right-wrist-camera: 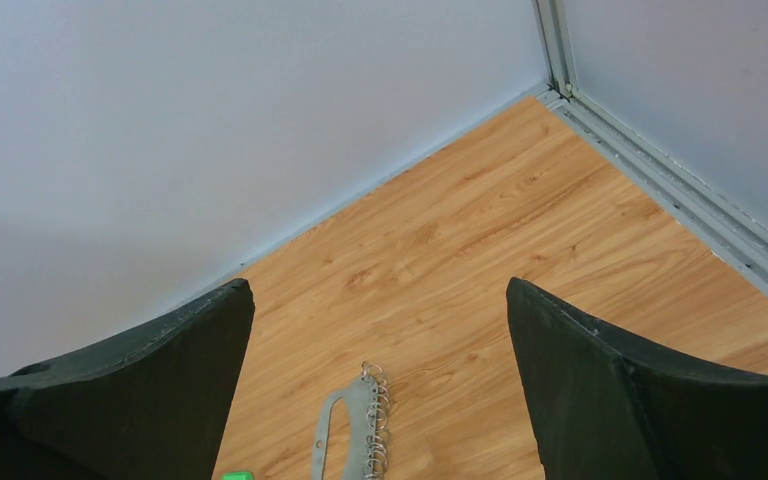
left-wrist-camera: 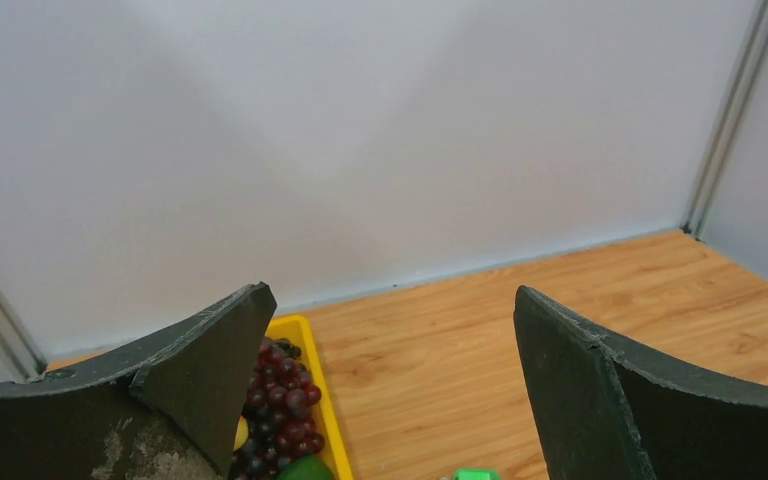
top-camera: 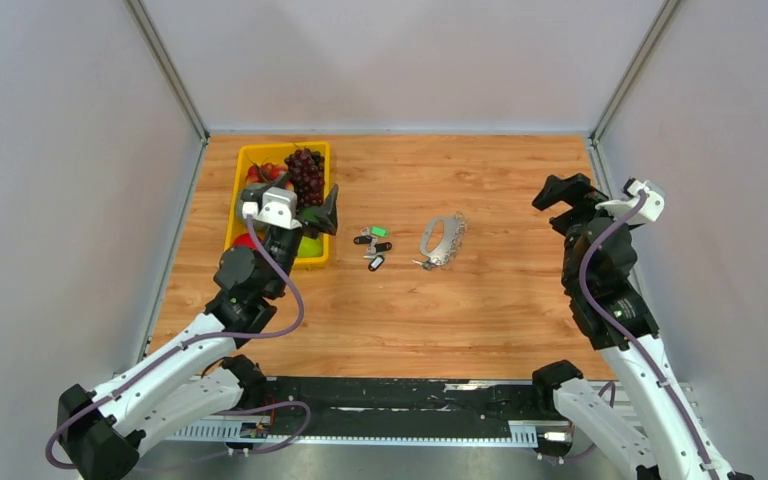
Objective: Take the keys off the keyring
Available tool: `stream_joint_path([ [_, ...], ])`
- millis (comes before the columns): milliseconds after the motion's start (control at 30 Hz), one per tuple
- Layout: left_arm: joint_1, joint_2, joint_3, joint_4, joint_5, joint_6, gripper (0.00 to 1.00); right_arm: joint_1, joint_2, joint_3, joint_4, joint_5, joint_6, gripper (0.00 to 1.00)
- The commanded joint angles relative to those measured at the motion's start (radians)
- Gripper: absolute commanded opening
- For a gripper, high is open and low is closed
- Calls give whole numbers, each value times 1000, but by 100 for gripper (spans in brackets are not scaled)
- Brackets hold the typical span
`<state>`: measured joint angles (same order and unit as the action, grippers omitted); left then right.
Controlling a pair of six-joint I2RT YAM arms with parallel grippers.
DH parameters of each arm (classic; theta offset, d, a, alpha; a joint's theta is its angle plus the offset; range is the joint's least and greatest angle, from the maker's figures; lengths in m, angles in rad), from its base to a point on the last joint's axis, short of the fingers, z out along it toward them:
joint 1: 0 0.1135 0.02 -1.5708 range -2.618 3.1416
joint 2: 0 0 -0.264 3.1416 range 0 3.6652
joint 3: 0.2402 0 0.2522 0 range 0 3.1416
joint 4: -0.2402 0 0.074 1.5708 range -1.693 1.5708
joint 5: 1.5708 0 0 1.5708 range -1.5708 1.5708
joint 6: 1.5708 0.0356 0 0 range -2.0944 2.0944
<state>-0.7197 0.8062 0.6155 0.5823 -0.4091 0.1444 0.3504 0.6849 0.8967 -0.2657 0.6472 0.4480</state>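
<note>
The keyring (top-camera: 442, 241) is a flat silvery plate with a row of small linked rings; it lies mid-table and also shows in the right wrist view (right-wrist-camera: 353, 436). Several loose keys (top-camera: 372, 246) with black and green heads lie just left of it, apart from it. The green head shows at the bottom edge of the left wrist view (left-wrist-camera: 475, 474) and the right wrist view (right-wrist-camera: 236, 475). My left gripper (top-camera: 322, 215) is open and empty, left of the keys beside the tray. My right gripper (top-camera: 560, 195) is open and empty, well right of the keyring.
A yellow tray (top-camera: 243, 156) with dark grapes (top-camera: 306, 172) and other fruit stands at the back left, under my left wrist; it also shows in the left wrist view (left-wrist-camera: 322, 400). Grey walls close in the table on three sides.
</note>
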Motion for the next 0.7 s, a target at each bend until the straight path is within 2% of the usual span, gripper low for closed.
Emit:
stream_joint_path([
  [0, -4, -16, 7, -5, 132, 53, 100, 1, 29, 15, 4, -22, 24, 100],
  [100, -6, -25, 9, -46, 222, 101, 100, 1, 68, 15, 3, -53, 8, 100],
  [233, -6, -32, 13, -48, 245, 94, 100, 1, 130, 3, -5, -99, 35, 100],
  [333, -6, -18, 16, -58, 213, 108, 100, 2, 160, -35, 23, -259, 8, 100],
  [400, -7, 5, 32, -68, 103, 92, 100, 1, 194, -41, 30, -296, 5, 100],
  [433, -7, 22, 44, -76, 21, 87, 100, 0, 213, -43, 31, -298, 11, 97],
  [500, -6, 53, 67, -108, -69, 101, 100, 0, 261, -46, 30, -298, 27, 84],
  [567, -7, 83, 88, -135, -137, 109, 100, 1, 318, -46, 26, -317, 40, 81],
  [667, -6, 110, 123, -183, -145, 91, 100, 2, 407, -42, 25, -373, 88, 72],
])
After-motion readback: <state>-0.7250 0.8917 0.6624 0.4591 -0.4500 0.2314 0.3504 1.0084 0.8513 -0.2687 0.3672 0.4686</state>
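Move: The keyring with its black-headed keys and green tag lies about 37 cm to the right gripper's left, some 7 cm ahead and 32 cm below; on the way, the grey ringed band lies 16 cm left and 9 cm ahead. From the left gripper, the keyring is about 14 cm right, 6 cm ahead and 35 cm down. The yellow fruit tray's middle is 17 cm to that gripper's left and 18 cm ahead. Bring the right gripper down about 12 cm and some 7 cm left with 5 cm forward, towards the grey band and the keys, tipping it down 20 degrees, turning it 15 counter-clockwise and narrowing the fingers partway. Let the left gripper drift right and slightly back, then swing forward, down and a little back to the left, wide open, rolling its left side up; touch nothing. ##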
